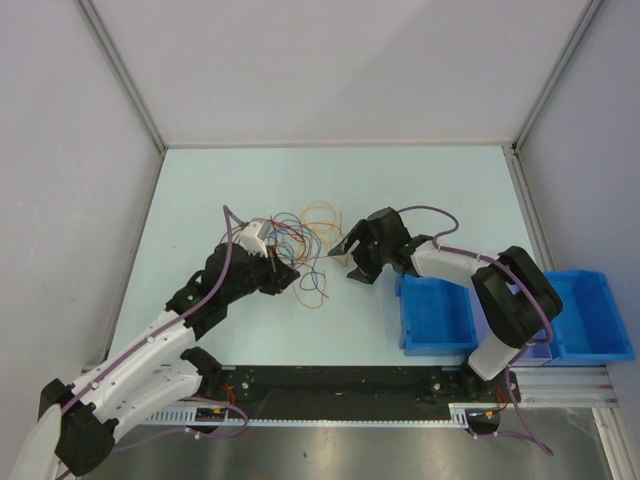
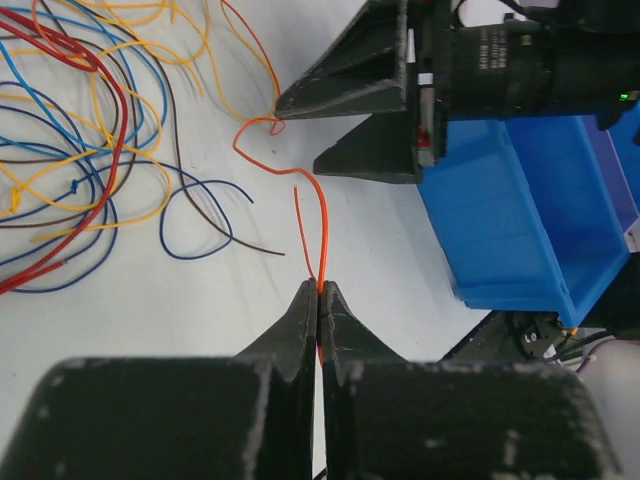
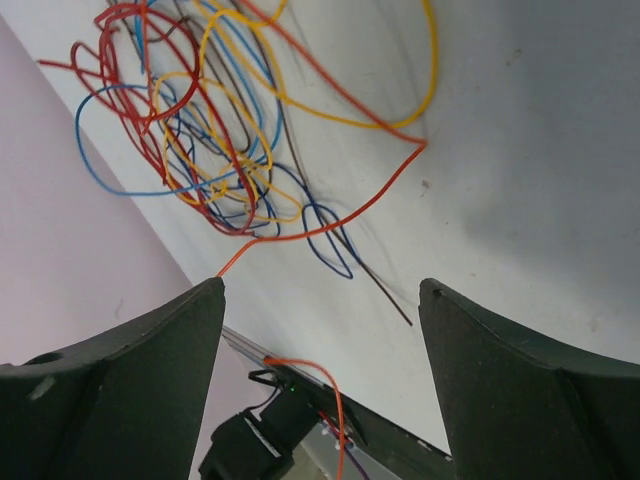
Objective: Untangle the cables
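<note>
The cables [image 1: 295, 238] lie as a loose tangle of orange, yellow, red, blue and dark loops on the pale table mid-left. My left gripper [image 2: 320, 290] is shut on one orange cable [image 2: 322, 215], which rises from its tips and curves toward my right gripper [image 2: 297, 135]. In the top view my left gripper [image 1: 288, 277] sits just below the tangle and my right gripper [image 1: 342, 262] faces it from the right. My right gripper [image 3: 320, 288] stands open; the orange cable [image 3: 340, 215] runs on past its left fingertip [image 3: 205, 300], and nothing lies between the fingers.
Two blue bins [image 1: 435, 315] [image 1: 590, 315] stand at the near right, the closer one [image 2: 520, 200] right behind the right wrist. Grey walls enclose the table on three sides. A black rail [image 1: 330, 385] runs along the near edge.
</note>
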Available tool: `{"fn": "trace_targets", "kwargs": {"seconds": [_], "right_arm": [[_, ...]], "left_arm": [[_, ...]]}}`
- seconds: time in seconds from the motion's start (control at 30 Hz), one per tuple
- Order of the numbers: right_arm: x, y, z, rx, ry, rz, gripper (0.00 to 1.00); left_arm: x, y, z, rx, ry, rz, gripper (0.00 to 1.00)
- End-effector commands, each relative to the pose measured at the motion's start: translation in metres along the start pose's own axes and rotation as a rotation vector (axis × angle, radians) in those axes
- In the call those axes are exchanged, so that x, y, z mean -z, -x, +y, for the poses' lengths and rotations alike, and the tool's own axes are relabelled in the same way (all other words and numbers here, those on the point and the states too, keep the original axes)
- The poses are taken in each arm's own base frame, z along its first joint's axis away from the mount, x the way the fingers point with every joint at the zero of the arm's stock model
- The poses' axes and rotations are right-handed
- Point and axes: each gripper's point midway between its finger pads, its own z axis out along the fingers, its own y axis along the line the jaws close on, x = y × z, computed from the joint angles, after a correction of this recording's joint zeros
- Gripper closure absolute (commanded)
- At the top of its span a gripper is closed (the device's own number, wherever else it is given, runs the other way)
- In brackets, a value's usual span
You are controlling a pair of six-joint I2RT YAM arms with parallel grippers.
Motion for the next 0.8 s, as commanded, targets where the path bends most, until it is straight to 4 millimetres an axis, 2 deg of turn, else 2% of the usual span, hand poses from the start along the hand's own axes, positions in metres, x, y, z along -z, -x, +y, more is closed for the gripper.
{"fn": "trace_targets", "kwargs": {"seconds": [0.0,0.27,0.37,0.47,0.57,0.67,0.7,0.73,0.77], "right_arm": [[-0.012,0.016,0.025,-0.077,0.069,-0.061,0.17],[-0.031,0.011,0.025,-0.1,0.076,-0.035,0.21],[-0.034,0.011,0.024,-0.097,0.071,-0.039,0.25],[-0.035,0.013,0.023,-0.095,0.061,-0.046,0.35],[-0.036,0.015,0.026,-0.085,0.057,-0.057,0.49],[-0.038,0.015,0.027,-0.077,0.055,-0.051,0.72],[-0.039,0.014,0.026,-0.076,0.052,-0.047,0.87],[-0.04,0.014,0.026,-0.076,0.051,-0.044,0.96],[-0.041,0.012,0.026,-0.075,0.054,-0.037,1.0]], "left_arm": [[0.005,-0.005,-0.003,0.028,-0.015,-0.03,1.0],[0.007,-0.017,-0.003,0.017,-0.028,-0.018,1.0],[0.006,-0.017,-0.005,0.013,-0.031,-0.016,1.0],[0.007,-0.016,-0.006,0.008,-0.033,-0.021,1.0],[0.008,-0.017,-0.007,0.003,-0.036,-0.023,1.0],[0.008,-0.018,-0.007,0.0,-0.038,-0.023,1.0],[0.008,-0.018,-0.009,-0.001,-0.043,-0.023,1.0],[0.008,-0.018,-0.009,-0.005,-0.045,-0.023,1.0],[0.009,-0.018,-0.01,-0.004,-0.047,-0.024,1.0]]}}
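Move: The span of orange-red cable I'm going for passes about 3 cm ahead of my open right hand, 2 cm to its left and 2 cm lower. On the table about 8 cm below that hand, the dark blue loop lies some 6 cm left and 1 cm ahead, the main tangle 14 cm left and 9 cm ahead, and the yellow loop 5 cm left and 15 cm ahead. From my left hand, the span is roughly 7 cm ahead, 8 cm right and 9 cm below. I ease my right hand forward and left about 3.5 cm, dipping some 2 cm at first and lifting slightly at the end, and shut its wide-open fingers to pinch the orange-red cable. My left hand keeps its grip on the same cable and draws back about 2 cm, sinking a little, then nearly holds still. ##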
